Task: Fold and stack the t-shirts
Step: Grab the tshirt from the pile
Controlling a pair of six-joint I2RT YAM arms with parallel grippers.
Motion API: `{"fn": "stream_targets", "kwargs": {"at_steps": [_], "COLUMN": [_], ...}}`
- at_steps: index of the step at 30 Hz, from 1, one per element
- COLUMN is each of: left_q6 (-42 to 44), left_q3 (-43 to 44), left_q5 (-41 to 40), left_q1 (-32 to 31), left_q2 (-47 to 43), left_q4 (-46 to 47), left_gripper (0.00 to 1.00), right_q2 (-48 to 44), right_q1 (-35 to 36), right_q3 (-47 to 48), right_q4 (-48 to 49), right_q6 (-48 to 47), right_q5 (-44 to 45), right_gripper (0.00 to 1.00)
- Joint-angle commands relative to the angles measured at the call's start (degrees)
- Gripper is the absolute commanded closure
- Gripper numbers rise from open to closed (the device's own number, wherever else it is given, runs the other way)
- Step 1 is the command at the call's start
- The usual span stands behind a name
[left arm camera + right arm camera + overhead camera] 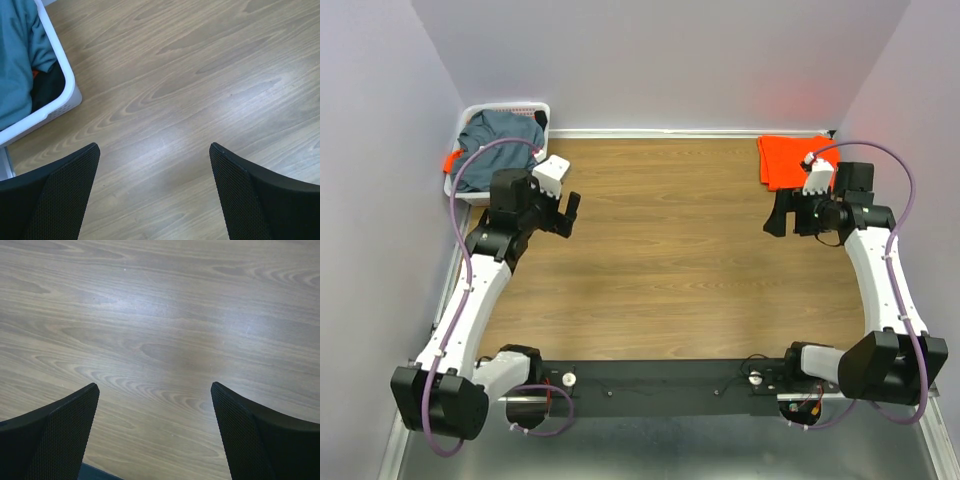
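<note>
A slate blue-grey t-shirt (500,131) lies bunched in the white basket (532,108) at the far left corner, with a bit of orange cloth (451,160) poking over its left rim. A folded bright orange t-shirt (790,158) rests at the far right of the table. My left gripper (568,213) hangs open just right of the basket, nothing between its fingers. In the left wrist view the basket (60,107) and the blue-grey t-shirt (17,65) fill the upper left. My right gripper (778,217) stands open in front of the orange shirt, over bare wood.
The wooden table (670,260) is bounded by lilac walls at the back and both sides. A black rail (660,385) with the arm bases runs along the near edge. The basket stands in the table's far left corner.
</note>
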Motion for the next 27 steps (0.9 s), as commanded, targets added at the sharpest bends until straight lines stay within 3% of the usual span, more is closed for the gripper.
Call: {"fn": "stream_targets", "kwargs": {"at_steps": [1, 7, 8, 14, 20, 27], "left_q6": [1.19, 2.77, 2.77, 4.88, 7.15, 9.01], "left_q3": [6.78, 25.05, 30.64, 54.63, 67.06, 72.27], "left_q5": [1.46, 4.70, 5.14, 6.02, 7.51, 4.44], "left_q1": [1.54, 8.75, 12.06, 17.71, 24.39, 26.15], "left_q2": [4.28, 20.35, 22.22, 40.49, 54.83, 65.90], "left_q4": [-4.04, -10.99, -12.13, -19.43, -20.23, -19.44], "left_gripper": [0.02, 0.02, 0.02, 0.02, 0.03, 0.04], "right_q2": [0.78, 4.29, 4.64, 6.84, 8.77, 11.58], "right_q1": [0.08, 0.17, 0.17, 0.17, 0.17, 0.08], "right_q3": [3.20, 5.84, 6.28, 4.97, 2.86, 1.36], "right_q4": [-0.14, -0.93, -1.02, -1.28, -0.75, -0.67], "right_q6": [-1.62, -2.14, -2.66, -4.33, -5.13, -5.92], "right_q5": [-0.95, 0.10, 0.37, 1.68, 1.70, -2.71], "right_gripper": [0.00, 0.00, 0.00, 0.00, 0.00, 0.00]}}
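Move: The teal t-shirt on top of the pile, in the white basket, lies about 26 cm ahead of the left hand, 24 cm to its left and 18 cm below. The basket's near right corner is 11 cm ahead and 14 cm left. Of the shirt, orange cloth sticks out 14 cm to the left and 4 cm nearer; black cloth lies 12 cm right and 9 cm farther out. From the right hand the shirt is roughly 28 cm ahead and 83 cm left. Swing the open left gripper about 30 cm forward and left over the basket, rising some 7 cm to pass its rim and then sinking back to the starting height, still going down above the teal t-shirt; turn the hand about 20 degrees counter-clockwise and keep the fingers wide. Let the open right hand edge forward slightly, then sink a few centimetres over bare table. ##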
